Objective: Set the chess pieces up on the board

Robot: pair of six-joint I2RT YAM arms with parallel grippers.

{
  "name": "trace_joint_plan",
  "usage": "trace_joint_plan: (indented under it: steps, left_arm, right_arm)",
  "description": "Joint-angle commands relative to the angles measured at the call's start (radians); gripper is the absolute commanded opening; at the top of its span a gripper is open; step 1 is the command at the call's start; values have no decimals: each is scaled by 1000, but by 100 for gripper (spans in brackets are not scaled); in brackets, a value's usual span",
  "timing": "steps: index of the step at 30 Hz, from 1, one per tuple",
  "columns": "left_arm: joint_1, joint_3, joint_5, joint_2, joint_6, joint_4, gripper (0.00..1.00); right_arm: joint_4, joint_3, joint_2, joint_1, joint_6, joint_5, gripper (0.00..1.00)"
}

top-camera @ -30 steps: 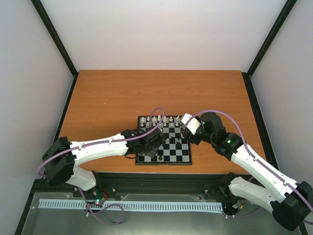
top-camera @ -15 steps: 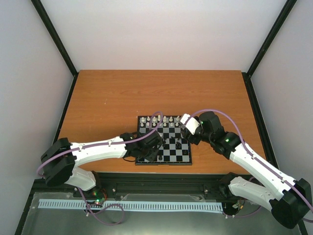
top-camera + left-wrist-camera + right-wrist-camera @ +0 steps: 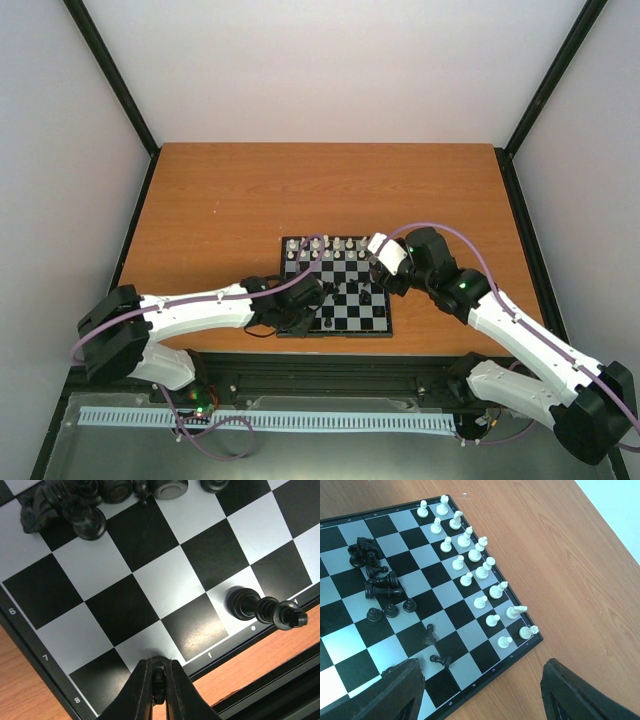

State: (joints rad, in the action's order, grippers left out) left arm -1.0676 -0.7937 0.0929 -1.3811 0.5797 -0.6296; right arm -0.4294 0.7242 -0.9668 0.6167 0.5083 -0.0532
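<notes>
The board (image 3: 352,297) lies at the table's near middle. White chess pieces (image 3: 470,560) stand in two rows along one edge. Black chess pieces (image 3: 377,582) lie scattered and heaped on the middle squares, and two small ones (image 3: 432,647) are near my right gripper. My left gripper (image 3: 158,666) is shut on a small black piece (image 3: 158,682) just above a light square by the board's near rim. One tall black piece (image 3: 250,607) stands on the edge square to its right. My right gripper (image 3: 482,682) hangs open and empty over the board's corner.
Bare orange-brown tabletop (image 3: 300,190) surrounds the board on the left, right and far sides. A black frame rail (image 3: 330,360) runs along the near edge just in front of the board. A heap of black pieces (image 3: 65,505) sits a few squares from my left gripper.
My left arm has drawn back toward the board's near-left corner, carrying the black piece. The right arm has barely moved.
</notes>
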Motion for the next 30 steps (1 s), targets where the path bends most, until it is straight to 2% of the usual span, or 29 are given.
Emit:
trace_joint_plan:
  steps: [1, 17, 21, 26, 30]
  left_arm:
    - [-12, -4, -16, -17, 11, 7, 1]
    - [-13, -7, 57, -48, 18, 8, 3]
    - [-12, -13, 46, -56, 19, 8, 8]
    - [-12, -20, 26, -40, 15, -1, 22]
    - [-12, -81, 2, 2, -20, -57, 44]
  right_arm:
    - [6, -2, -2, -5, 4, 3, 64]
    - [-1, 0, -14, -5, 8, -7, 64]
    - [-3, 0, -12, -5, 8, -9, 65]
    - [-4, 0, -10, -5, 7, -10, 64]
    - [-7, 0, -14, -5, 9, -20, 65]
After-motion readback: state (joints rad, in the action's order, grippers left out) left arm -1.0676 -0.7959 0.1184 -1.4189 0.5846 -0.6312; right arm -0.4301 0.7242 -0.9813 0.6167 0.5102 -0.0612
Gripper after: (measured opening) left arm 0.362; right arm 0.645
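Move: The left hand holds an upright black piece, apparently a knight, just over its spot: the light square second from the left in the near row, its surface about 4 cm straight below. The standing black king is some 6 cm to the right, level in reach; the nearest fallen black pieces lie about 9 cm ahead and 1 cm right. The board's near left corner is 3 cm back and 6 cm left. From the right hand, that square lies roughly 23 cm left, 10 cm back and 16 cm below. Straight down goes the left hand, slowly and only about 1 cm, setting the held piece onto the light square in the near row, with the fingers pointing steeply down. It then stays nearly still at that height until its fingers part by roughly a quarter of their range and let go of the piece's top. ##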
